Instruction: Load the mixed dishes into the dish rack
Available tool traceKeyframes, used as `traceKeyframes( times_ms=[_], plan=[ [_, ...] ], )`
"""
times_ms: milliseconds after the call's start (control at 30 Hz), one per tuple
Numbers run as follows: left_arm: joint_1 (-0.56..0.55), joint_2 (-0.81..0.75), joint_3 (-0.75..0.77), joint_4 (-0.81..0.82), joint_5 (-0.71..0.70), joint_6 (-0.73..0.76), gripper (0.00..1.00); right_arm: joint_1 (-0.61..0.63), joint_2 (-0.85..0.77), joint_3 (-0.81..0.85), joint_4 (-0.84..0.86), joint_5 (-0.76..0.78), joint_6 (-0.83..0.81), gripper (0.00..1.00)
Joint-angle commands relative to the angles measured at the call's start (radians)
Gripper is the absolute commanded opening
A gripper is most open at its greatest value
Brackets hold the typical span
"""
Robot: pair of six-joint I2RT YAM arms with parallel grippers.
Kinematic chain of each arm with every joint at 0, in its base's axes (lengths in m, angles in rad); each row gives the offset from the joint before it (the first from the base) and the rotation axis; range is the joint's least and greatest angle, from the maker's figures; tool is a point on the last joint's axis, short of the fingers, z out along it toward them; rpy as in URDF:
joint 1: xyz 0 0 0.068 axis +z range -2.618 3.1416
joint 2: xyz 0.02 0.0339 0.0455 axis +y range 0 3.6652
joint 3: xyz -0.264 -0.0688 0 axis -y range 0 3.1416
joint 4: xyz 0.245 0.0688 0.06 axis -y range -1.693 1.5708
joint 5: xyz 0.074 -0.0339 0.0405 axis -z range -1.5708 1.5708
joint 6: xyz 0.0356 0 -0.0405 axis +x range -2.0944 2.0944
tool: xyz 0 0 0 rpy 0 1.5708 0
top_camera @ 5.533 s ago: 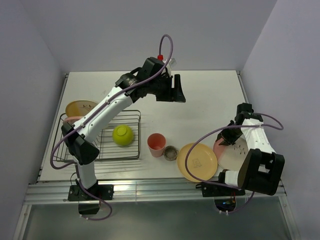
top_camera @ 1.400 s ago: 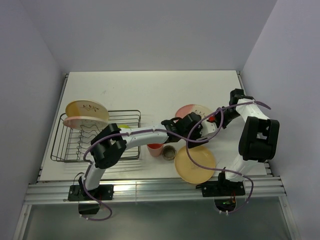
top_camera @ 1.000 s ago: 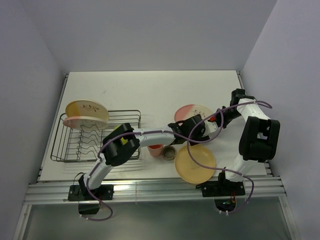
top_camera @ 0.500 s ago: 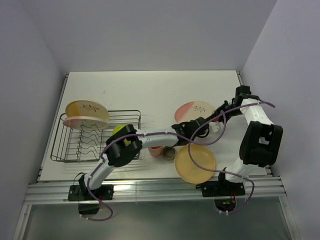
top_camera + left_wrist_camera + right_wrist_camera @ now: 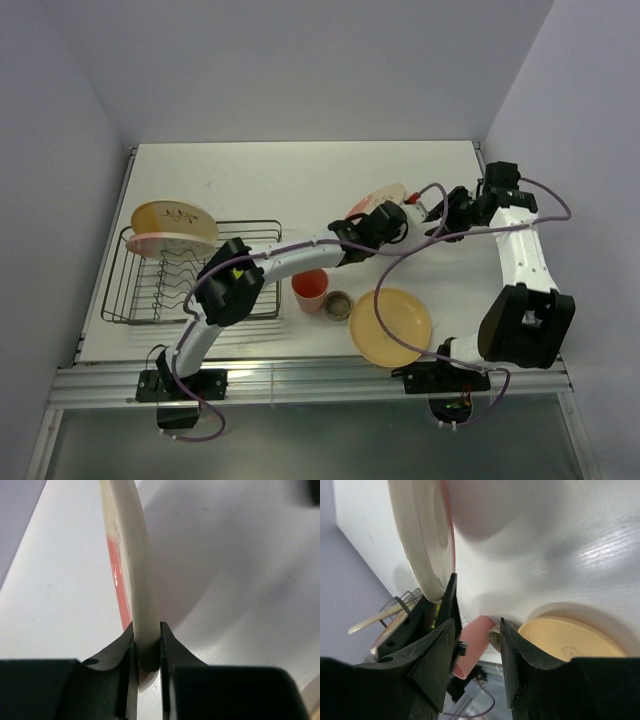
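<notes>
The cream-and-pink plate [image 5: 376, 200] hangs tilted on edge above the table's middle. My left gripper [image 5: 386, 218] is shut on its rim; in the left wrist view the plate [image 5: 131, 555] runs edge-on between the jaws of the left gripper [image 5: 148, 647]. My right gripper [image 5: 440, 212] stands open just right of the plate, apart from it. In the right wrist view the right gripper [image 5: 477, 650] holds nothing, and the plate [image 5: 420, 530] is up left. The dish rack [image 5: 150, 295] sits at the left with two plates [image 5: 175, 220] standing in it.
A pink cup [image 5: 311, 288], a tiny grey-brown cup [image 5: 340, 304] and a yellow-orange plate [image 5: 392, 326] lie near the front edge, below the held plate. A yellow-green bowl [image 5: 237, 268] in the rack is mostly hidden by my left arm. Walls enclose the table on three sides.
My left gripper has shut on the cream-and-pink plate's rim. My right gripper has risen toward the back wall, opened and let the plate go. The plate now stands higher and more on edge.
</notes>
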Motion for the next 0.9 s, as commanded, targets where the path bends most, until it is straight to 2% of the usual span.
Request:
traceKeyframes(
  times_ms=[0,133,200,400,533,700,800,867],
  plan=[
    [0.079,-0.164,0.101,-0.015,-0.031,-0.124,0.0,0.033,-0.119,0.029,-0.066,-0.021,-0.012,0.49],
    [0.146,-0.246,0.189,-0.055,0.038,-0.293,0.0,0.04,-0.167,0.013,-0.064,-0.032,-0.008,0.48],
    [0.181,-0.302,0.212,-0.05,0.082,-0.329,0.0,0.042,-0.174,0.003,-0.063,-0.015,-0.016,0.48],
    [0.297,-0.479,0.233,-0.045,0.199,-0.507,0.0,0.042,-0.191,-0.186,0.044,-0.082,0.025,0.47],
    [0.378,-0.617,0.236,-0.078,0.222,-0.669,0.0,0.059,-0.194,-0.223,0.103,-0.093,0.047,0.47],
    [0.468,-0.817,0.225,-0.192,0.139,-0.873,0.0,0.112,-0.158,-0.188,0.144,-0.093,0.067,0.47],
    [0.485,-0.931,0.184,-0.275,0.002,-0.987,0.0,0.151,-0.122,-0.153,0.169,-0.096,0.091,0.46],
    [0.491,-0.976,0.171,-0.386,-0.09,-1.102,0.0,0.191,-0.096,-0.134,0.181,-0.101,0.101,0.46]
  ],
)
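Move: The dish rack, where the held plate is bound, has its middle about 47 cm to the left hand's left, 9 cm back and 8 cm lower. The green bowl inside stands 34 cm left and 9 cm back of this hand, the pink cup 19 cm left and 16 cm back. The yellow plate lies some 18 cm back, 10 cm left and 17 cm below the right hand; the small cup is 22 cm left and 13 cm back. The pink-and-cream plate, still pinched by its edge, is swept steeply up about 43 cm and 31 cm left by the left hand, slightly forward first, then back, high and rack-side, while the wrist rolls some 75 degrees left side down and swings counter-clockwise. The empty right hand, already open, lifts 4 cm, draws back while sinking, then drifts left, ending 6 cm left and nearer the yellow plate. ##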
